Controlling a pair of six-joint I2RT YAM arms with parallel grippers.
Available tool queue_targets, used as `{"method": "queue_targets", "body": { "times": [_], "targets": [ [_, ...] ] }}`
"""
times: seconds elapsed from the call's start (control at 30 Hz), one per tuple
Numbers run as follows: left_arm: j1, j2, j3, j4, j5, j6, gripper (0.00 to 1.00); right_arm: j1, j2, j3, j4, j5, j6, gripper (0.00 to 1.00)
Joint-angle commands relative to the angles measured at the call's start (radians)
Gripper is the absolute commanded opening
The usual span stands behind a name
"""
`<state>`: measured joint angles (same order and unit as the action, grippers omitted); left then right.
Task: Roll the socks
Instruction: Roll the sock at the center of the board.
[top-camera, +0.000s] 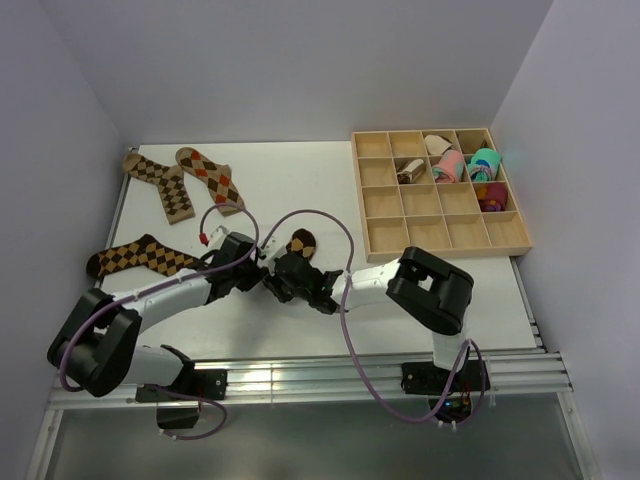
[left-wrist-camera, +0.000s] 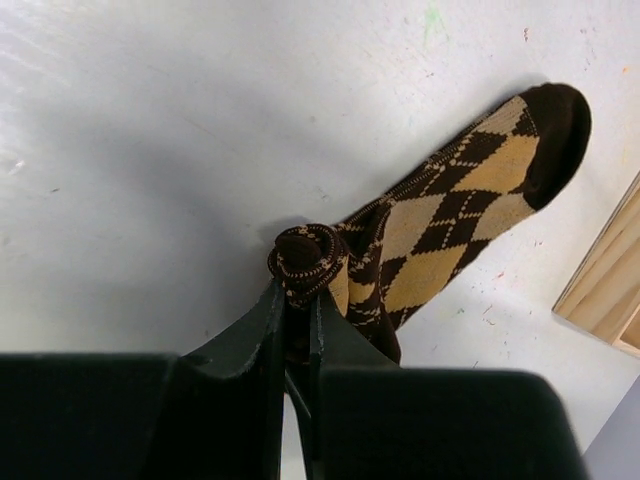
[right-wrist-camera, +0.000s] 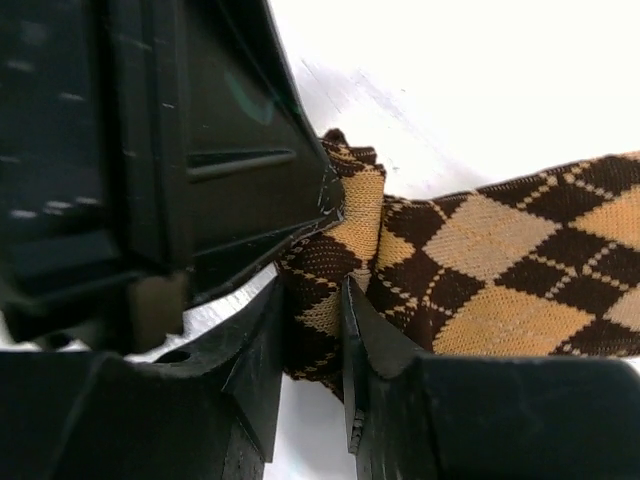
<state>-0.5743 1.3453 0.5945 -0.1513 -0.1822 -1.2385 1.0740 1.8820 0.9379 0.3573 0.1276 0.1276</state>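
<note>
One brown-and-tan argyle sock (top-camera: 300, 242) lies at the table's middle, its cuff end wound into a small roll (left-wrist-camera: 305, 258) and its dark toe (left-wrist-camera: 558, 120) pointing away. My left gripper (left-wrist-camera: 297, 297) is shut on that roll, pinching it between narrow jaws. From the other side, my right gripper (right-wrist-camera: 313, 300) is shut on a fold of the same sock (right-wrist-camera: 500, 260), fabric filling the gap between its fingers. The two grippers nearly touch, left gripper (top-camera: 258, 270) beside right gripper (top-camera: 282, 278). Three more argyle socks lie flat at the left: sock (top-camera: 160, 183), sock (top-camera: 211, 178) and sock (top-camera: 135, 258).
A wooden compartment tray (top-camera: 385, 232) stands at the back right. It holds pink (top-camera: 449, 166) and teal (top-camera: 485, 162) rolled bundles in its far cells. White walls close the table on the left, back and right.
</note>
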Motion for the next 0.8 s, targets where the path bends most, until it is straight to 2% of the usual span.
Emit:
{"method": "queue_targets", "body": {
  "times": [0.0, 0.03, 0.1, 0.17, 0.2, 0.27, 0.3, 0.37, 0.53, 0.63, 0.77],
  "targets": [
    [-0.010, -0.084, -0.021, -0.048, 0.015, -0.033, 0.05, -0.003, 0.043, -0.025, -0.081, -0.064, 0.044, 0.03],
    [-0.010, -0.098, -0.030, -0.047, 0.012, -0.041, 0.08, -0.009, 0.039, -0.027, -0.077, -0.083, 0.052, 0.00],
    [-0.007, -0.145, -0.059, -0.042, -0.002, -0.062, 0.15, -0.037, 0.023, -0.037, -0.058, -0.176, 0.085, 0.00],
    [-0.006, -0.182, -0.090, -0.036, -0.019, -0.073, 0.29, -0.065, 0.017, -0.057, -0.024, -0.256, 0.130, 0.00],
    [-0.006, -0.216, -0.099, -0.031, -0.025, -0.082, 0.43, -0.097, 0.014, -0.066, -0.015, -0.294, 0.145, 0.00],
    [-0.006, -0.248, -0.128, -0.019, -0.033, -0.087, 0.50, -0.126, 0.014, -0.073, 0.014, -0.411, 0.190, 0.00],
    [-0.006, -0.274, -0.134, -0.007, -0.033, -0.084, 0.57, -0.140, 0.014, -0.083, 0.029, -0.448, 0.202, 0.00],
    [-0.002, -0.291, -0.142, -0.004, -0.034, -0.079, 0.59, -0.174, 0.016, -0.090, 0.058, -0.537, 0.231, 0.00],
    [0.060, -0.259, -0.108, 0.053, 0.044, 0.040, 0.59, -0.187, 0.023, -0.091, 0.046, -0.554, 0.195, 0.00],
    [0.137, -0.167, -0.055, 0.093, 0.160, 0.132, 0.57, -0.187, 0.022, -0.096, 0.045, -0.548, 0.162, 0.00],
    [0.183, 0.003, 0.062, 0.121, 0.291, 0.264, 0.55, -0.186, 0.025, -0.096, 0.039, -0.523, 0.123, 0.00]
  ]
}}
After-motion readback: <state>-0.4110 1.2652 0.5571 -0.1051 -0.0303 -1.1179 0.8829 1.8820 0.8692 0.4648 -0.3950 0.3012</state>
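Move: Both hands are already on the half-rolled sock: its rolled end sits right at the left fingertips and right at the right fingertips. From the left hand the flat toe end lies about 9 cm ahead and 9 cm to the right, some 2 cm lower. The dark argyle sock lies about 29 cm to the left of the left hand and 5 cm farther out; the red-diamond sock is about 13 cm left and 25 cm ahead. Back, left and up by some 3 cm goes the left hand, its fingers opening about halfway to free the rolled end; still open, it then swings forward about 3.5 cm on the roll's left side, sinking slightly. The right hand keeps its pinch on the roll, eases back about a centimetre and swings its pointing counter-clockwise by roughly 25 degrees, rolling somewhat as it does. ##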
